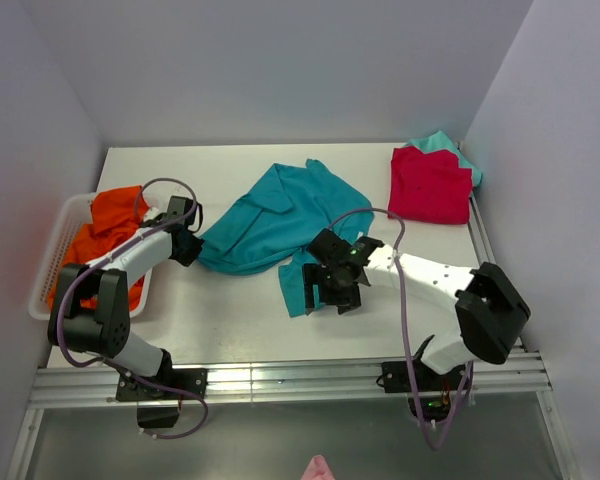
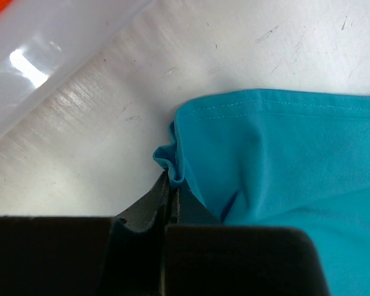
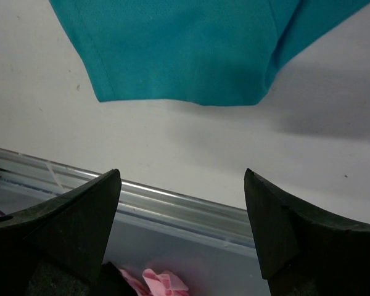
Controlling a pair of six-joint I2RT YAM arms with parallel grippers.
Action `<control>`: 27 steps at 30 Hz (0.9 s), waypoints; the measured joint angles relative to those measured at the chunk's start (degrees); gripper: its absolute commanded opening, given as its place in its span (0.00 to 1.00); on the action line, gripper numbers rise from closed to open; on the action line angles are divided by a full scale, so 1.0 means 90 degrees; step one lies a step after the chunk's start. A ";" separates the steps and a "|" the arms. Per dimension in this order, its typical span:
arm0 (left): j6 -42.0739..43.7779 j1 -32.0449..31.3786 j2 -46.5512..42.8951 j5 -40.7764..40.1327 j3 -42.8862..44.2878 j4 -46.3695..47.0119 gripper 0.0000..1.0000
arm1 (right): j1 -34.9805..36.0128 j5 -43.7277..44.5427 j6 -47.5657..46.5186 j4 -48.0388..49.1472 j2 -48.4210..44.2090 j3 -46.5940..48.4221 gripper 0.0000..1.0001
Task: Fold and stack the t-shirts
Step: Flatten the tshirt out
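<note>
A teal-blue t-shirt (image 1: 280, 215) lies crumpled across the middle of the table. My left gripper (image 1: 193, 243) is at its left edge, shut on a small fold of the hem (image 2: 171, 179), and the teal cloth (image 2: 283, 154) spreads away to the right. My right gripper (image 1: 330, 290) hovers over the shirt's near corner. Its jaws stand open (image 3: 182, 179) with nothing between them, and the shirt's lower edge (image 3: 185, 49) lies beyond the fingertips. A folded red t-shirt (image 1: 430, 185) rests on a light-teal one (image 1: 445, 143) at the back right. An orange t-shirt (image 1: 110, 225) fills the basket.
A white slatted basket (image 1: 50, 270) stands at the left edge, its wall (image 2: 49, 43) close to my left gripper. The table's metal front rail (image 3: 172, 203) runs just under my right fingers. Something pink (image 3: 160, 283) lies below the table. Walls close in on both sides.
</note>
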 measured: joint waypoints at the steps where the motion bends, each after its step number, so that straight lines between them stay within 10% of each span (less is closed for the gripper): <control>1: 0.0015 0.0000 0.0000 0.0000 0.0000 -0.0002 0.00 | 0.0024 -0.0007 0.0126 0.0109 0.0095 -0.0010 0.88; 27: 0.0510 0.0146 -0.0206 0.0041 -0.0629 0.0272 0.00 | 0.0386 -0.0180 0.2147 0.1746 0.1620 0.0182 0.83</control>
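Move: The near-left corner of the teal t-shirt's sleeve lies about 7 cm left of the right hand, 2 or 3 cm ahead and 5 cm below. The sleeve's other hem corner is some 5 cm ahead and 3 cm right, at the same depth. The shirt corner still pinched in the left hand is about 27 cm left and 17 cm ahead. From the left hand, that near-left sleeve corner lies roughly 15 cm back and 19 cm right, slightly lower. Open fingertips come down to the tabletop at the sleeve's hem, the right-hand finger meeting the cloth edge: the right hand sinks about 4.5 cm while going left, then slides level farther left, about 7 cm leftward in all, turning some 15 degrees clockwise until it straddles the near-left corner. The left hand keeps its pinch and draws the shirt corner 2 cm back, down and slightly left. ##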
